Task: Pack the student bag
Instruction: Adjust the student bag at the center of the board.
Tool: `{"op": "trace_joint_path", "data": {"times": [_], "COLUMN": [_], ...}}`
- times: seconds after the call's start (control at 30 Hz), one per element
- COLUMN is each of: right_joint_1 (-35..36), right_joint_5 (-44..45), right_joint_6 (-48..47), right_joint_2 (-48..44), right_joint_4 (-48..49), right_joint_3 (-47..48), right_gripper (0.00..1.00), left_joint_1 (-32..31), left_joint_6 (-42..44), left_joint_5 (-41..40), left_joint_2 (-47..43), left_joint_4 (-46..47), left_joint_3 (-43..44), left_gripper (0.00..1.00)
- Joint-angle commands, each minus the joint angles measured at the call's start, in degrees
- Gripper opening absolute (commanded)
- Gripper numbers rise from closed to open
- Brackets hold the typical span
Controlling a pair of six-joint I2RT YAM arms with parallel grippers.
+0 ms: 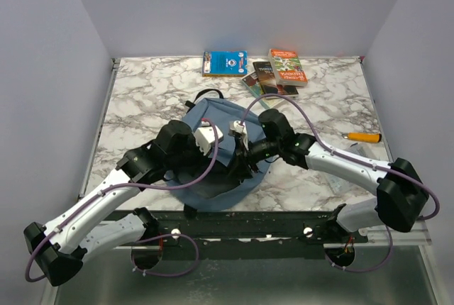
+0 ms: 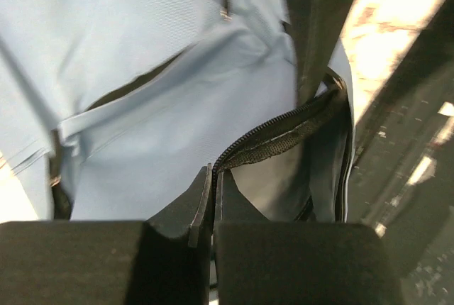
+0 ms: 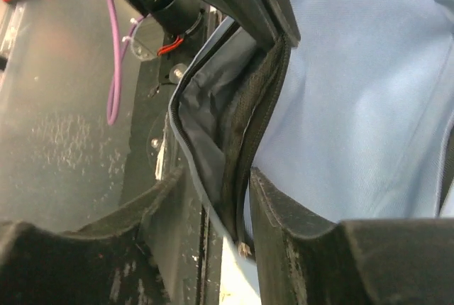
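Observation:
The student bag (image 1: pixel 213 115), dusty blue with black straps, is propped up in the middle of the table, its opening toward the near edge. Both arms reach over its near end. My left gripper (image 2: pixel 213 177) is shut on the bag's black zipper edge (image 2: pixel 284 131), which runs straight into the tips. My right gripper (image 3: pixel 216 184) stands partly open, with the same zipper edge (image 3: pixel 259 106) and the dark lining hanging loosely between its fingers (image 3: pixel 273 198). The bag's mouth gapes a little between the two grippers.
A blue book (image 1: pixel 225 62), an orange and green book (image 1: pixel 287 66) and a dark book (image 1: pixel 261 76) lie at the table's far edge. An orange pen-like tool (image 1: pixel 363 137) rests at the right. The table's near edge lies just under the bag's opening.

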Motion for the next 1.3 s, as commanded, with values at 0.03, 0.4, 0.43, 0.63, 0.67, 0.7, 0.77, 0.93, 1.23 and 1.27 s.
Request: {"op": "trace_joint_path", "data": {"times": [0.03, 0.4, 0.43, 0.63, 0.67, 0.7, 0.77, 0.93, 1.23, 1.27], "right_joint_1": [-0.1, -2.9, -3.4, -4.0, -3.9, -3.9, -3.9, -5.6, -10.4, -10.6], "right_joint_5": [14.8, 49.1, 47.1, 30.3, 28.5, 27.3, 26.2, 24.5, 42.8, 44.7], "right_joint_6": [21.5, 50.0, 51.6, 62.3, 63.8, 64.8, 65.0, 54.1, 33.6, 33.0], "right_joint_2": [-4.2, -2.2, -0.8, 10.5, 12.7, 14.8, 19.7, 38.2, 48.7, 45.7], "right_joint_4": [11.5, 0.3, 1.1, 16.7, 19.6, 22.7, 26.0, 14.0, -21.2, -20.3], "right_joint_3": [-4.5, -1.8, -2.0, -3.2, -2.8, -2.1, 1.5, 31.6, 64.6, 59.4], "right_gripper": [0.5, 0.78, 0.79, 0.78, 0.78, 0.78, 0.78, 0.78, 0.83, 0.83], "left_joint_1": [-0.1, -0.1, -0.1, -0.1, -0.1, -0.1, -0.1, -0.1, 1.0, 1.4], "left_joint_6": [-6.2, -22.3, -23.7, -30.1, -31.0, -31.8, -31.8, -34.2, -31.8, -31.1], "left_joint_5": [-20.6, -40.9, -41.3, -44.6, -45.0, -44.9, -40.9, -25.9, -19.6, -19.3], "left_joint_2": [-3.8, -17.5, -17.6, -17.9, -18.2, -18.5, -18.4, -13.4, -0.1, 1.1], "left_joint_4": [-2.7, -3.5, -3.5, -3.7, -3.7, -3.6, -2.6, 0.3, 2.5, 3.3], "left_joint_3": [2.4, 2.7, 3.0, 4.7, 4.8, 4.7, 4.2, 4.3, 9.8, 10.2], "left_gripper": [0.0, 0.0, 0.0, 0.0, 0.0, 0.0, 0.0, 0.0, 0.0, 0.0]}}
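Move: The left hand holds the student bag's zipped mouth edge; the middle of the bag lies some 5 cm ahead and 1 cm left, about 10 cm below. The right fingers are still around the same edge. From the right hand the black strap loop at the bag's far end is roughly 25 cm ahead and 10 cm left, the blue book 38 cm ahead and 2 cm left, the brown book 32 cm ahead and 14 cm right, all about 15 cm lower. Already partly open, the right hand spreads its fingers wide and comes free of the zip edge, going forward, dipping, then sweeping forward and left while climbing again, in all some 30 cm forward and 10 cm left towards the blue book, and turning over 50 degrees clockwise. The left keeps its pinch on the edge, drawing it left and up, then part of the way back right and slightly forward, ending a few centimetres left, forward and higher with the wrist turned about 40 degrees counter-clockwise. ##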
